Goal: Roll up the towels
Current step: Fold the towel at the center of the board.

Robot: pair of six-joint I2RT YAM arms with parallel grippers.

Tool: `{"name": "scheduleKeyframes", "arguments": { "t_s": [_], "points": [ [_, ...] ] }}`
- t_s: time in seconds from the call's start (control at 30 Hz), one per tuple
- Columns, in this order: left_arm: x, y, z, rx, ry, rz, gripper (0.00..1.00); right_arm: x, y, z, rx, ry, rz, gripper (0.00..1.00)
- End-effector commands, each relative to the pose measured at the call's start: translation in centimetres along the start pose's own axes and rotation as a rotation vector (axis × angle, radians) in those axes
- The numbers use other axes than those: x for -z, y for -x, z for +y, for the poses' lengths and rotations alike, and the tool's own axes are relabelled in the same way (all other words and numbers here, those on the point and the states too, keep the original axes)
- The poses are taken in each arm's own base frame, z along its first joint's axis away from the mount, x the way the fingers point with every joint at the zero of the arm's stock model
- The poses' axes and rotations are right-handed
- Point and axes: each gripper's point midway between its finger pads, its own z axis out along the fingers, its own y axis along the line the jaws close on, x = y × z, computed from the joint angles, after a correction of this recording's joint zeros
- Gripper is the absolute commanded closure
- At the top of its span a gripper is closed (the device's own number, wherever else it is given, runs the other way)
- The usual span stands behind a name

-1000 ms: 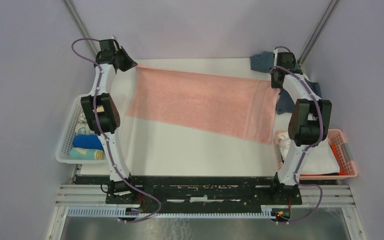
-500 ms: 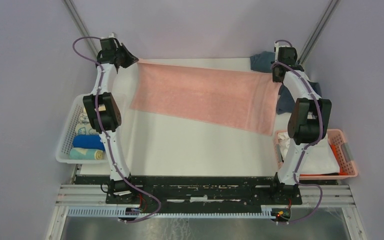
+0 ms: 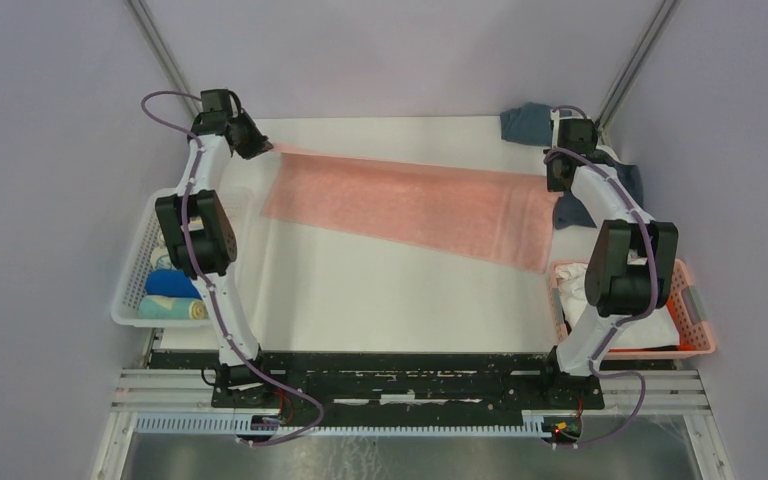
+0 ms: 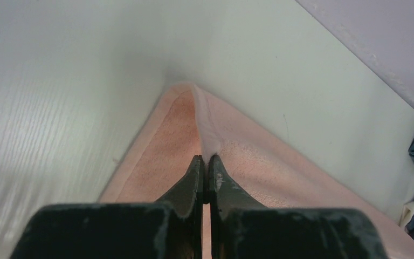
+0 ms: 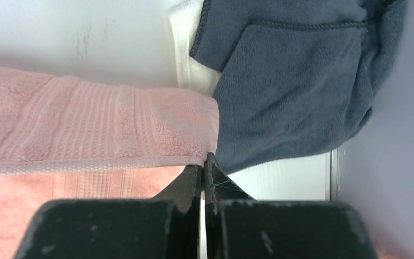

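A pink towel [image 3: 410,205] lies stretched across the far part of the white table, held at both far corners. My left gripper [image 3: 263,149] is shut on its far left corner; the left wrist view shows the pink towel [image 4: 248,162] pinched into a ridge at the tips of my left gripper [image 4: 205,158]. My right gripper [image 3: 552,180] is shut on the far right corner; in the right wrist view the pink towel's [image 5: 97,124] hem ends at my right gripper [image 5: 204,158]. Slate blue towels [image 5: 291,81] lie heaped just beyond.
A white basket [image 3: 130,300] at the left edge holds rolled towels, one bright blue [image 3: 173,283], one teal [image 3: 172,309]. A pink basket [image 3: 695,320] at the right holds white cloth. More blue towels [image 3: 526,122] sit at the far right corner by the wall.
Both grippers have brought the pink towel's far edge nearer; it now lies narrower on the table. The left gripper has shifted slightly toward the near side, the right arm's elbow has dropped.
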Motion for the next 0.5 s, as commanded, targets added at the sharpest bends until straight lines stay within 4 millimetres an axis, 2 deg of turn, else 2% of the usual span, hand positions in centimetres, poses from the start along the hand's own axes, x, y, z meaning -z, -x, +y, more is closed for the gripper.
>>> {"name": "scheduleKeyframes", "arguments": {
  "t_s": [0.0, 0.2, 0.3, 0.47],
  "points": [
    [5.3, 4.0, 1.6, -0.063, 0.113, -0.153, 0.97, 3.5, 0.6, -2.6, -0.093, -0.079, -0.058, 0.99],
    [6.2, 1.4, 3.0, -0.062, 0.155, -0.093, 0.97, 5.3, -1.9, -1.3, -0.126, -0.037, -0.02, 1.0],
    [6.9, 0.6, 4.1, -0.067, 0.203, -0.087, 0.97, 6.2, -3.7, -1.3, -0.126, -0.057, 0.01, 0.99],
    [7.5, -0.6, 4.7, -0.069, 0.22, -0.069, 0.97, 7.4, -6.4, -0.8, -0.169, -0.057, 0.041, 0.99]
  ]
}}
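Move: The left hand holds the pink towel's far left corner; the near left corner, where the fold is heading, lies about 13 cm back, 4 cm left and 10 cm lower. The white basket is some 24 cm back and 25 cm left. From the right hand the towel's near right corner lies about 18 cm back, 2 cm right and 9 cm below; the dark blue towel is about 6 cm ahead and 13 cm right, the coral basket 27 cm back and 22 cm right. Both hands keep their pinch on the far corners and draw the held edge back over the towel's lower layer towards its near edge, each going about 7 cm. Each rises some 2 cm first, then sinks again as it keeps coming back. The right hand also drifts some 2 cm left; fingers stay shut. ##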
